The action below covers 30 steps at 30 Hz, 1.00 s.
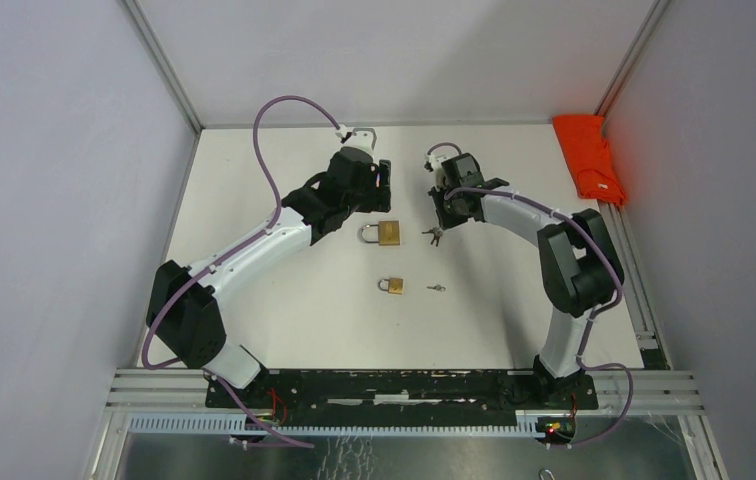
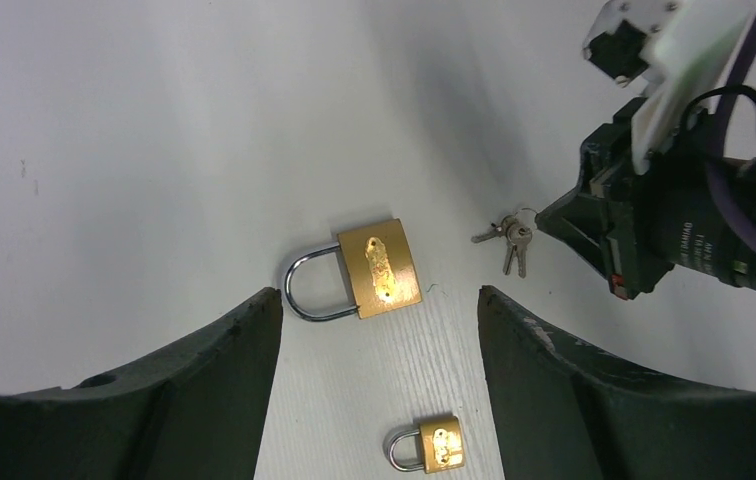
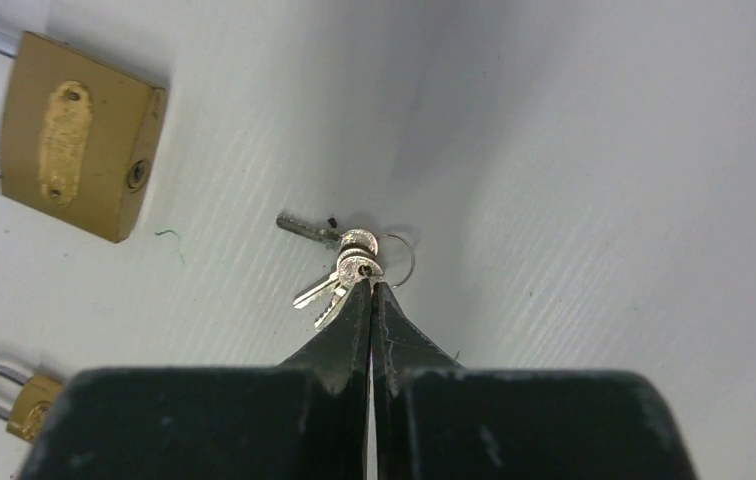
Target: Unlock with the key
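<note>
A large brass padlock (image 1: pixel 386 234) lies flat mid-table, shackle to the left. Just right of it is a small bunch of keys (image 1: pixel 433 236) on a ring. My right gripper (image 3: pixel 370 285) is shut, its tips just above the keys (image 3: pixel 349 262), which still rest on the table. My left gripper (image 2: pixel 379 295) hovers open above the large padlock (image 2: pixel 379 268), nothing between its fingers. Seen from the right wrist, the padlock's (image 3: pixel 74 150) keyhole end faces the keys.
A smaller brass padlock (image 1: pixel 392 286) lies nearer the arm bases, with a single small key (image 1: pixel 436 289) to its right. An orange cloth (image 1: pixel 584 155) sits at the far right corner. White walls close in the table at the back and sides.
</note>
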### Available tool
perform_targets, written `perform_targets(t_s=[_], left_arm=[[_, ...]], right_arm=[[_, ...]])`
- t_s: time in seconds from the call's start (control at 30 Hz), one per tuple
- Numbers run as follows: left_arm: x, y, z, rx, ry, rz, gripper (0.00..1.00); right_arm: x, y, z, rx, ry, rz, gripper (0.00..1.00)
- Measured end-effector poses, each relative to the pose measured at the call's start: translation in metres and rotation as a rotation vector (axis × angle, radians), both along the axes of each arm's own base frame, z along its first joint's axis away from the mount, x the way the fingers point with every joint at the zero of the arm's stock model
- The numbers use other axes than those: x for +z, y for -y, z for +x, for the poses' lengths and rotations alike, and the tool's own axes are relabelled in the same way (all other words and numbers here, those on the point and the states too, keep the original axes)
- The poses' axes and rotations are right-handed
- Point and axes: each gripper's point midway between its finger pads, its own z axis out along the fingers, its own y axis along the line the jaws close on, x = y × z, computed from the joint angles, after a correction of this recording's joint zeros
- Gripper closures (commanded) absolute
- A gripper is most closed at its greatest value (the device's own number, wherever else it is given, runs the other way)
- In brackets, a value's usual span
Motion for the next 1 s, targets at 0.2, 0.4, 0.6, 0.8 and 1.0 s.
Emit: perform_targets(t_s=[0.2, 0.4, 0.6, 0.8, 1.0], left_arm=[[0.001, 0.002, 0.000, -0.007, 0.002, -0.009, 0.24], [-0.001, 0.007, -0.001, -0.028, 0.003, -0.026, 0.23], [0.000, 0.008, 0.000, -0.030, 0.009, -0.032, 0.23], [0.001, 0.010, 0.000, -0.039, 0.006, -0.038, 0.23], [-0.002, 0.011, -0.001, -0.044, 0.003, -0.039, 0.23]], right_arm=[[0.022, -0.002, 0.003, -0.003, 0.048, 0.029, 1.00], [0.018, -0.001, -0.003, -0.027, 0.017, 0.035, 0.84], [0.009, -0.002, -0.009, -0.081, -0.041, 0.051, 0.66], [0.004, -0.004, -0.011, -0.128, -0.067, 0.073, 0.59], [-0.010, -0.004, -0.014, -0.162, -0.107, 0.074, 0.66]])
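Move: The bunch of keys lies almost under the right hand's shut fingertips, about 1 cm back and 1 cm to the left, some 3 cm below. The big padlock is roughly 10 cm to the left of the keys and level with them. The small padlock sits about 9 cm left of the hand and 10 cm back, and the small key straight back some 11 cm. From the left hand, the keys are about 9 cm to the right, 3 cm ahead and 19 cm down. Up first, by about 2 cm, the right hand clears the keys; then it sinks some 3 cm back towards them while easing back about 1.5 cm. During the descent its shut fingers part to a bit over a third open, and the wrist turns some 10 degrees clockwise, tipping the fingers slightly steeper, so that the tips come down around the silver keys without closing. ##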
